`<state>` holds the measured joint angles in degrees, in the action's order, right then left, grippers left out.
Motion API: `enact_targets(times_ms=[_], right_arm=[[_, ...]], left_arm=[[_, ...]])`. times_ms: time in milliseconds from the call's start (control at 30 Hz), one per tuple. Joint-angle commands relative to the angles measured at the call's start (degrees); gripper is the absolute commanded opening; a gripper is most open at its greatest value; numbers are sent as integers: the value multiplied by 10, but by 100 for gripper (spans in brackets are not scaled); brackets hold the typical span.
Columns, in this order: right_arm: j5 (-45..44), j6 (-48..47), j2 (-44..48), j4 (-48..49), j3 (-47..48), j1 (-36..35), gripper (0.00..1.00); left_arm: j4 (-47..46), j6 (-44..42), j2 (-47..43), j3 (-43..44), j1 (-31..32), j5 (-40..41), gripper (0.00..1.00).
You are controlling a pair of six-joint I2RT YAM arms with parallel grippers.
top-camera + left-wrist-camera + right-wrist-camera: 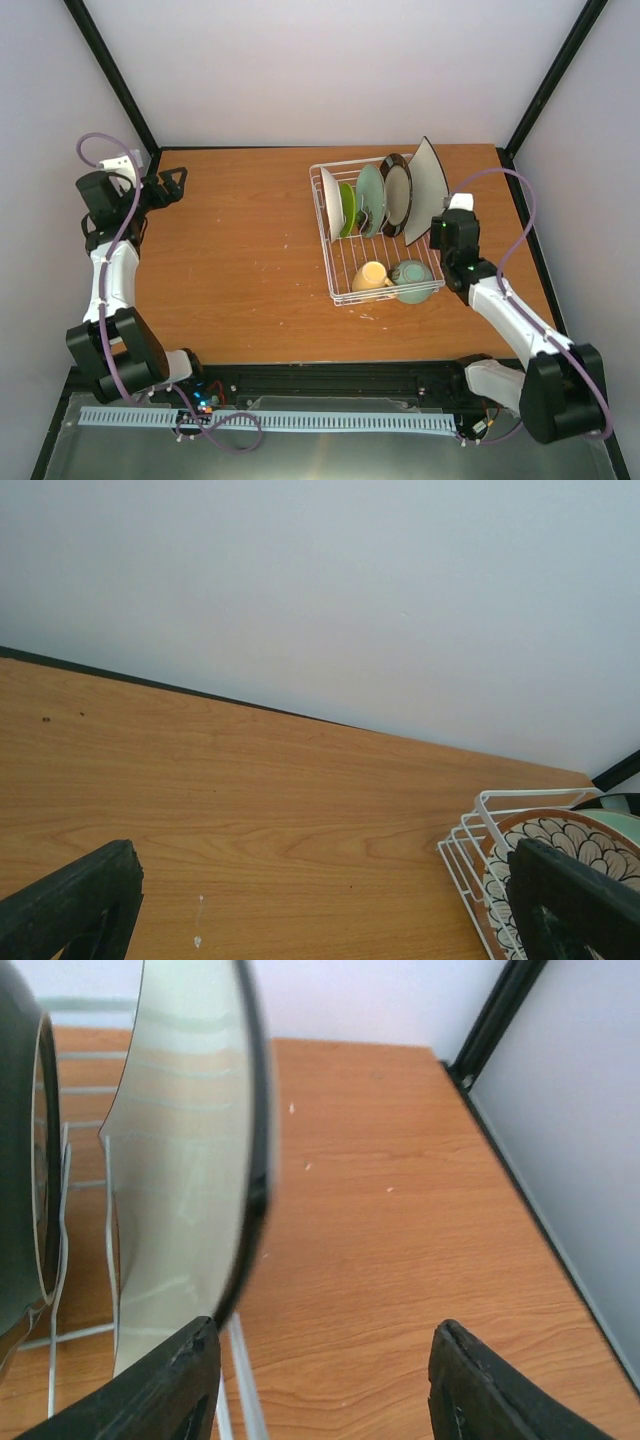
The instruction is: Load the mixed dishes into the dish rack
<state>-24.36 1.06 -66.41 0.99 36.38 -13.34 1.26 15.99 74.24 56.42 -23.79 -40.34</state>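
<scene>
The white wire dish rack (338,283) stands right of the table's middle. In it, upright from left to right, are a white-looking plate (329,203), the lime-green plate (347,208), the pale green plate (369,198), the dark-rimmed plate (397,193) and the white square plate (427,190). The yellow mug (370,276) and the mint bowl (412,281) lie at its near end. My right gripper (325,1380) is open and empty just right of the square plate (190,1160). My left gripper (172,185) is open and empty, far left of the rack (470,850).
The leftmost plate shows a brown rim and flower pattern in the left wrist view (570,835). Black frame posts (540,85) and pale walls close in the wooden table (240,250). The white bracket on my left arm's wrist sits at the back left corner.
</scene>
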Motion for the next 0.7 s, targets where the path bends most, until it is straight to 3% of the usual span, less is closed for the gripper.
enact_targets(times_ms=[0, 300, 433, 667], right_arm=[[-55, 29, 71, -37, -1, -2, 60], [-145, 65, 208, -124, 44, -2, 74], [-155, 83, 283, -157, 75, -2, 99], [55, 75, 328, -188, 176, -2, 100]], left_arm=[[-13, 14, -19, 1, -4, -11, 100], [-15, 34, -38, 7, -4, -40, 100], [-25, 50, -50, 0, 0, -94, 100], [-1, 16, -124, -34, 96, -99, 100]])
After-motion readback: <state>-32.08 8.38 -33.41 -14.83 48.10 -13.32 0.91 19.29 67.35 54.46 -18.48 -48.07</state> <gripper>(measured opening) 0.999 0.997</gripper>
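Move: Roughly 11 cm ahead of the half-open right hand, 6 cm to its left and 3 cm lower, the square platter already leans in the dish rack. The black-rimmed plate stands about 10 cm ahead and 13 cm left of that hand; the green mug is some 11 cm back and 8 cm left, 12 cm lower. From the left hand, the platter is about 7 cm ahead, 68 cm right and 15 cm below. Backing away from the already released platter, the empty right hand climbs about 20 cm while drawing some 11 cm towards its base and drifting right, tipping up around 30 degrees as its fingers open the rest of the way. The empty, open left hand swings right towards the rack, mostly late, rising and easing back slightly as it turns clockwise. ##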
